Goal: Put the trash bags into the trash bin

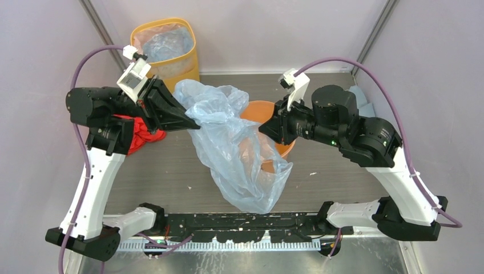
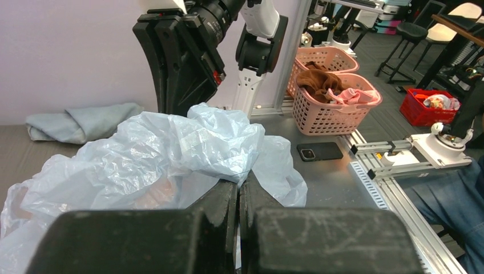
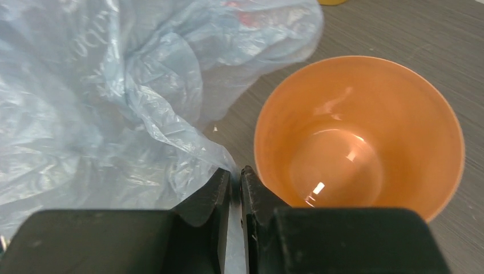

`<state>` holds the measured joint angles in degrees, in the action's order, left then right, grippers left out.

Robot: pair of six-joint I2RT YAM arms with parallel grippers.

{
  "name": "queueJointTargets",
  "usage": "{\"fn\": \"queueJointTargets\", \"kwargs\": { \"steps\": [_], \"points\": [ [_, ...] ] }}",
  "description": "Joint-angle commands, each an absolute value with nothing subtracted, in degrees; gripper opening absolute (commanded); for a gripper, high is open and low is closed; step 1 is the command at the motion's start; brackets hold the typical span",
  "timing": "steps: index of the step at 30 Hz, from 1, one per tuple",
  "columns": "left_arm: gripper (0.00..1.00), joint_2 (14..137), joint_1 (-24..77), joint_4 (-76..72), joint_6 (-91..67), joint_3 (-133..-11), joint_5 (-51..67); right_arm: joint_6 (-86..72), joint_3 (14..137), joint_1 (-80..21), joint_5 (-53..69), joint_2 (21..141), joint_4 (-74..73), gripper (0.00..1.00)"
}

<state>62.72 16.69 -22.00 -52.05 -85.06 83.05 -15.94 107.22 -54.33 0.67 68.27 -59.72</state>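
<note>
A pale blue, see-through trash bag (image 1: 240, 154) hangs crumpled over the middle of the table. My left gripper (image 1: 194, 125) is shut on its upper left edge; in the left wrist view the film (image 2: 171, 148) bunches out from between the closed jaws (image 2: 238, 184). My right gripper (image 1: 262, 130) pinches the bag's right side, with a strip of film (image 3: 114, 114) between nearly closed jaws (image 3: 235, 176). The round orange trash bin (image 3: 359, 137) stands upright and empty right beside those fingers. From above, the trash bin (image 1: 259, 108) is partly hidden behind the bag and the right arm.
A taller yellow bin (image 1: 191, 63) lined with clear plastic stands at the back left. Something red (image 1: 140, 137) lies under the left arm. A folded grey cloth (image 2: 80, 123) lies by the right wall. Off the table are pink baskets (image 2: 337, 108) and a phone (image 2: 319, 151).
</note>
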Motion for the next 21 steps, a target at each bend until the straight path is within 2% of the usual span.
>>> {"fn": "queueJointTargets", "kwargs": {
  "steps": [1, 12, 21],
  "points": [
    [0.00, 60.7, 15.9, -22.5, -52.4, -86.1, 83.3, -14.9, 105.7, -54.6, -8.0, 65.4, -59.7, 0.18],
    [0.00, 59.1, 12.1, -20.8, -52.4, -89.6, 84.4, -15.6, 101.6, -54.5, -15.1, 60.9, -61.5, 0.18],
    [0.00, 59.7, 10.6, -20.3, -52.7, -95.5, 84.8, -16.3, 100.9, -54.6, -15.3, 58.4, -62.9, 0.18]
  ]
}}
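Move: The orange trash bin stands under the right hand's far side: its middle is about 7 cm ahead, level sideways and some 30 cm below. From the left hand it is roughly 6 cm ahead, 17 cm right and 39 cm down. The blue trash bag hangs between both grips, its middle some 9 cm right of the left hand and 10 cm below. The yellow bin is about 32 cm ahead and 10 cm left of the left hand. Both keeping their pinch, the right hand draws the bag's edge about 6.5 cm right, the left eases up-left-back. ##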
